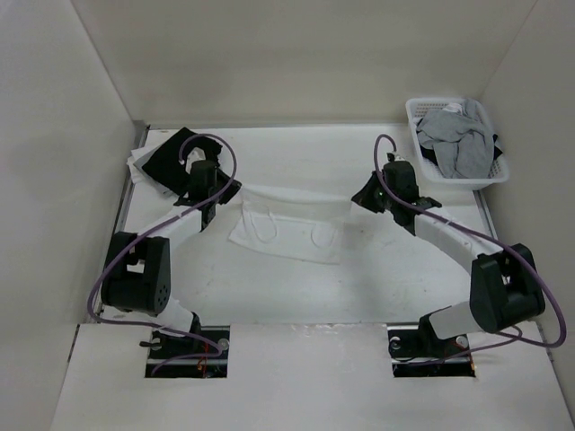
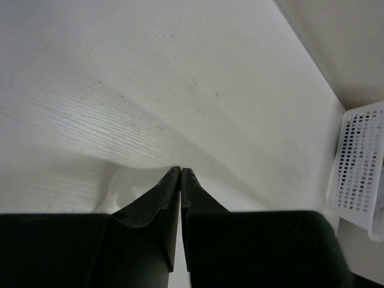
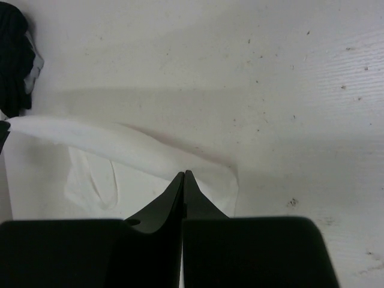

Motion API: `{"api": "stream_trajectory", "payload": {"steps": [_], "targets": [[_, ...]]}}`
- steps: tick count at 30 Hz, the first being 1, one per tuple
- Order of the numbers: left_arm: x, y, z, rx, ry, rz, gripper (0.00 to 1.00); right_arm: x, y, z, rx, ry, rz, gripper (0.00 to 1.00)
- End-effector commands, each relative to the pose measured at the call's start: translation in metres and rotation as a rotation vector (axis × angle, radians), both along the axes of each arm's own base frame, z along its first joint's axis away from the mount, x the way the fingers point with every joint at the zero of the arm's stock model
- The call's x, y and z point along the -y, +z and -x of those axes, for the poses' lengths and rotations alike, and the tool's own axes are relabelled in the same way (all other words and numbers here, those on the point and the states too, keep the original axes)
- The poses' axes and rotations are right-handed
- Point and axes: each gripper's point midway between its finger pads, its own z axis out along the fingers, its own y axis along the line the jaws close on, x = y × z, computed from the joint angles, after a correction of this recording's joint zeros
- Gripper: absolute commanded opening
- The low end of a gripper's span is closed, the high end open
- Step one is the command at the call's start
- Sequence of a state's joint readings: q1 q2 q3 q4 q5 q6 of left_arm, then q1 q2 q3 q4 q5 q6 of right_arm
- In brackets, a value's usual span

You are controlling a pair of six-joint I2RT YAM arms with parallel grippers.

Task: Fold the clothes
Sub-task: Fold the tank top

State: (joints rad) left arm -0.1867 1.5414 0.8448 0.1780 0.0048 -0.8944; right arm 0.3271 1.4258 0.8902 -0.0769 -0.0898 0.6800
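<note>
The clothes (image 1: 287, 232), one thin white garment, lie mid-table between the two arms. The far edge is drawn up into a taut band from one gripper to the other. My left gripper (image 1: 218, 196) is at the band's left end. In the left wrist view its jaws (image 2: 180, 170) are pressed together on the smooth white cloth (image 2: 120, 120), which lies at the bottom, under the jaws. My right gripper (image 1: 364, 197) is at the right end. In the right wrist view its jaws (image 3: 184, 174) are closed on the cloth's edge (image 3: 108, 144), and the rest trails off to the left.
A black garment (image 1: 171, 157) lies on white sheets at the back left, close behind the left gripper. A white plastic basket (image 1: 422, 112) with grey garments (image 1: 458, 139) stands at the back right. Walls close the table in at the back and both sides.
</note>
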Motion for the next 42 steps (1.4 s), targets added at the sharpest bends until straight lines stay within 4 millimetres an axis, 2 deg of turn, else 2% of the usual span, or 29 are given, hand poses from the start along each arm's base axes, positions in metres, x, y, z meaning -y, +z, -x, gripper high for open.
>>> {"api": "stream_trajectory", "payload": {"steps": [1, 4, 9, 15, 19, 25, 27, 30, 33, 36, 39, 42], "targets": [[-0.001, 0.027, -0.016, 0.108, 0.015, 0.035, 0.04, -0.008, 0.022, -0.013, 0.09, 0.03, -0.024, 0.01], [-0.003, 0.027, -0.002, 0.124, 0.016, 0.051, 0.04, -0.005, 0.02, -0.001, 0.099, 0.022, -0.028, 0.01], [-0.012, 0.022, 0.035, 0.139, 0.019, 0.075, 0.04, -0.012, 0.011, 0.044, 0.114, 0.058, -0.048, 0.01], [-0.035, -0.012, 0.065, 0.086, 0.049, 0.092, 0.05, -0.027, -0.029, 0.093, 0.04, 0.111, -0.031, 0.01], [-0.039, -0.028, 0.075, 0.059, 0.046, 0.103, 0.05, -0.037, -0.049, 0.116, -0.003, 0.136, -0.035, 0.02], [-0.043, -0.055, 0.099, 0.003, 0.055, 0.098, 0.07, -0.039, -0.076, 0.132, -0.069, 0.133, -0.003, 0.03], [-0.048, -0.065, 0.108, -0.019, 0.068, 0.094, 0.13, -0.037, -0.079, 0.135, -0.08, 0.134, 0.0, 0.08], [-0.056, -0.071, 0.12, -0.035, 0.09, 0.111, 0.27, -0.034, -0.074, 0.136, -0.065, 0.137, -0.004, 0.3], [-0.064, -0.064, 0.127, -0.014, 0.116, 0.12, 0.28, -0.03, -0.063, 0.13, -0.033, 0.138, -0.031, 0.47], [-0.059, -0.044, 0.126, 0.039, 0.105, 0.114, 0.27, -0.04, -0.059, 0.122, -0.024, 0.167, -0.064, 0.54], [-0.038, -0.016, 0.12, 0.107, 0.053, 0.103, 0.27, -0.043, -0.065, 0.104, -0.025, 0.149, -0.087, 0.55], [-0.005, 0.012, 0.113, 0.164, -0.031, 0.082, 0.27, -0.045, -0.077, 0.092, -0.057, 0.131, -0.116, 0.54]]}}
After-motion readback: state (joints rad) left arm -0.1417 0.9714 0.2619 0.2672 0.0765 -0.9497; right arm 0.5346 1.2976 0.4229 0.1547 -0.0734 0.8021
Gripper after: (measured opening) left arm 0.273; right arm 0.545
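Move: Below both hands, which still hold the hem stretched in the air, the strap end of the tank top lies on the table. Its near left corner is about 8 cm back, 1 cm left and 12 cm below the left hand, with the left strap 7 cm back and 5 cm right, and the black cloth some 15 cm ahead and 15 cm left. From the right hand the near right corner is about 10 cm back, 3 cm left and 13 cm below, and the right strap 3 cm back and 7 cm left. Drawing back and then also down, both hands bring the pinched hem about 13 cm towards the robot and some 8 cm lower, over the strap end, drifting left, and open to let go. The left hand then rises about 5 cm and swings right; the right opens wider, eases forward and dips again beside its corner of the cloth. ##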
